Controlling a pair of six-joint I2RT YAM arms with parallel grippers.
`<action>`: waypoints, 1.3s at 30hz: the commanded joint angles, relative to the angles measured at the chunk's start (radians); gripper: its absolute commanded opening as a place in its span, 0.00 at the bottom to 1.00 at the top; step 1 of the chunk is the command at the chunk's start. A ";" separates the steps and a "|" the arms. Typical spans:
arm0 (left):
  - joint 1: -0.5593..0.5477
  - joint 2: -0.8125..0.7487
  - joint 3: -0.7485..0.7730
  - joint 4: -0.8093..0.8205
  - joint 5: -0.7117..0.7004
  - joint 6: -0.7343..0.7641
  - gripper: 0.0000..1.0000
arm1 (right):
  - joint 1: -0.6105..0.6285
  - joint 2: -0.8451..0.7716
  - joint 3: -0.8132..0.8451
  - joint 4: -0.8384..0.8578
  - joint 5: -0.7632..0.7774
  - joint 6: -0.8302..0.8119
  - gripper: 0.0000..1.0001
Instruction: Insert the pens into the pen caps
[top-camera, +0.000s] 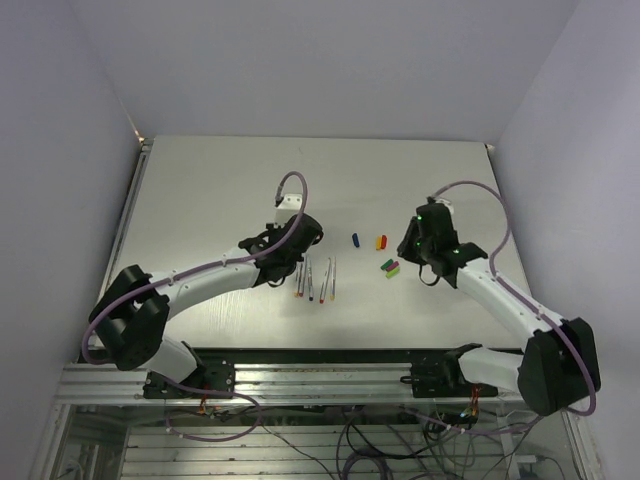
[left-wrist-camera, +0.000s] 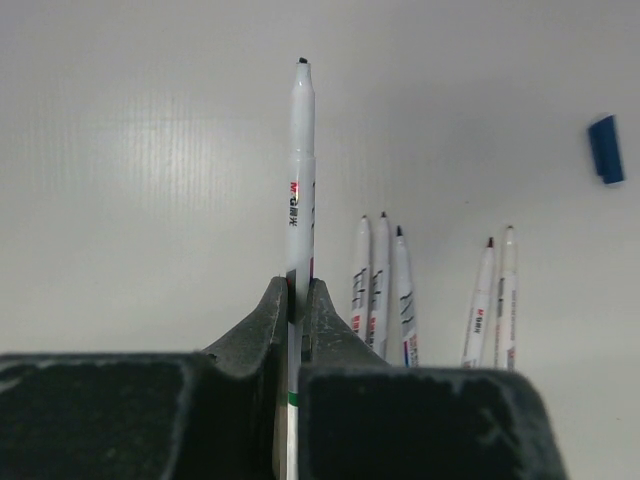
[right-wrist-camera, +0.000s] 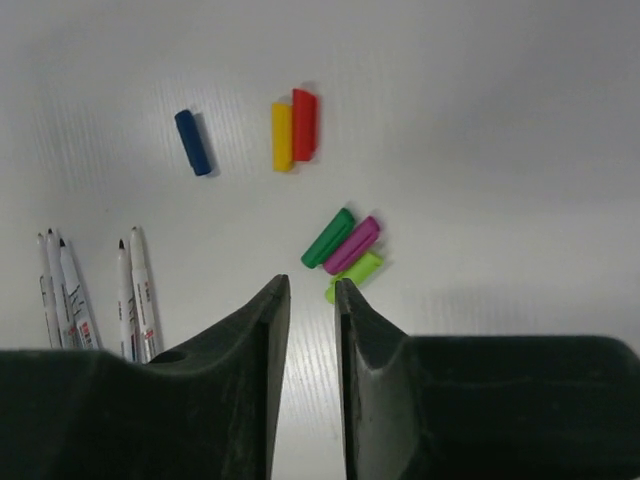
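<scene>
My left gripper (left-wrist-camera: 298, 285) is shut on a thin white pen (left-wrist-camera: 300, 170), which sticks out forward with its dark tip bare. Several more pens (left-wrist-camera: 380, 290) lie side by side on the table to its right, also seen from above (top-camera: 315, 280). My right gripper (right-wrist-camera: 311, 285) is open a little, with nothing between its fingers. It hovers just short of a green cap (right-wrist-camera: 329, 238), a purple cap (right-wrist-camera: 352, 244) and a lime cap (right-wrist-camera: 358, 270) lying together. Farther off lie a blue cap (right-wrist-camera: 193, 142), a yellow cap (right-wrist-camera: 282, 136) and a red cap (right-wrist-camera: 304, 124).
The white table (top-camera: 200, 190) has a metal rail along its left edge (top-camera: 128, 220). Grey walls close in behind and at both sides. The left arm (top-camera: 200, 275) reaches in from the left, the right arm (top-camera: 500, 290) from the right.
</scene>
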 joint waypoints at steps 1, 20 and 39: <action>-0.004 -0.044 -0.021 0.123 0.070 0.048 0.07 | 0.065 0.064 0.056 0.035 0.074 0.024 0.29; -0.003 -0.013 -0.034 0.096 0.121 0.081 0.07 | 0.093 0.315 0.121 0.093 0.096 0.051 0.44; -0.003 -0.035 -0.065 0.065 0.085 0.063 0.07 | 0.093 0.432 0.136 0.108 0.097 0.071 0.51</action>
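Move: The green cap lies on the table some 10 cm below the right hand, about 2 cm ahead and 2 cm left of it; the magenta cap touches it, 1 cm back and 1 cm to its right. From the right hand, the yellow cap is about 7 cm ahead and 4 cm left, with the red one 7 cm ahead and 3 cm left, equally low. From the left hand, which already holds a pen, the green cap is roughly 22 cm right, 1 cm back and 11 cm down. The green cap is approached by the empty right hand, which sinks about 7 cm while easing some 3 cm left and 3.5 cm forward, tipping its fingers about 10 degrees further down and opening them clearly wider, without touching it yet. The left hand keeps the pen pinched, shifts about 1.5 cm right, turns slightly clockwise, then settles a little lower. ##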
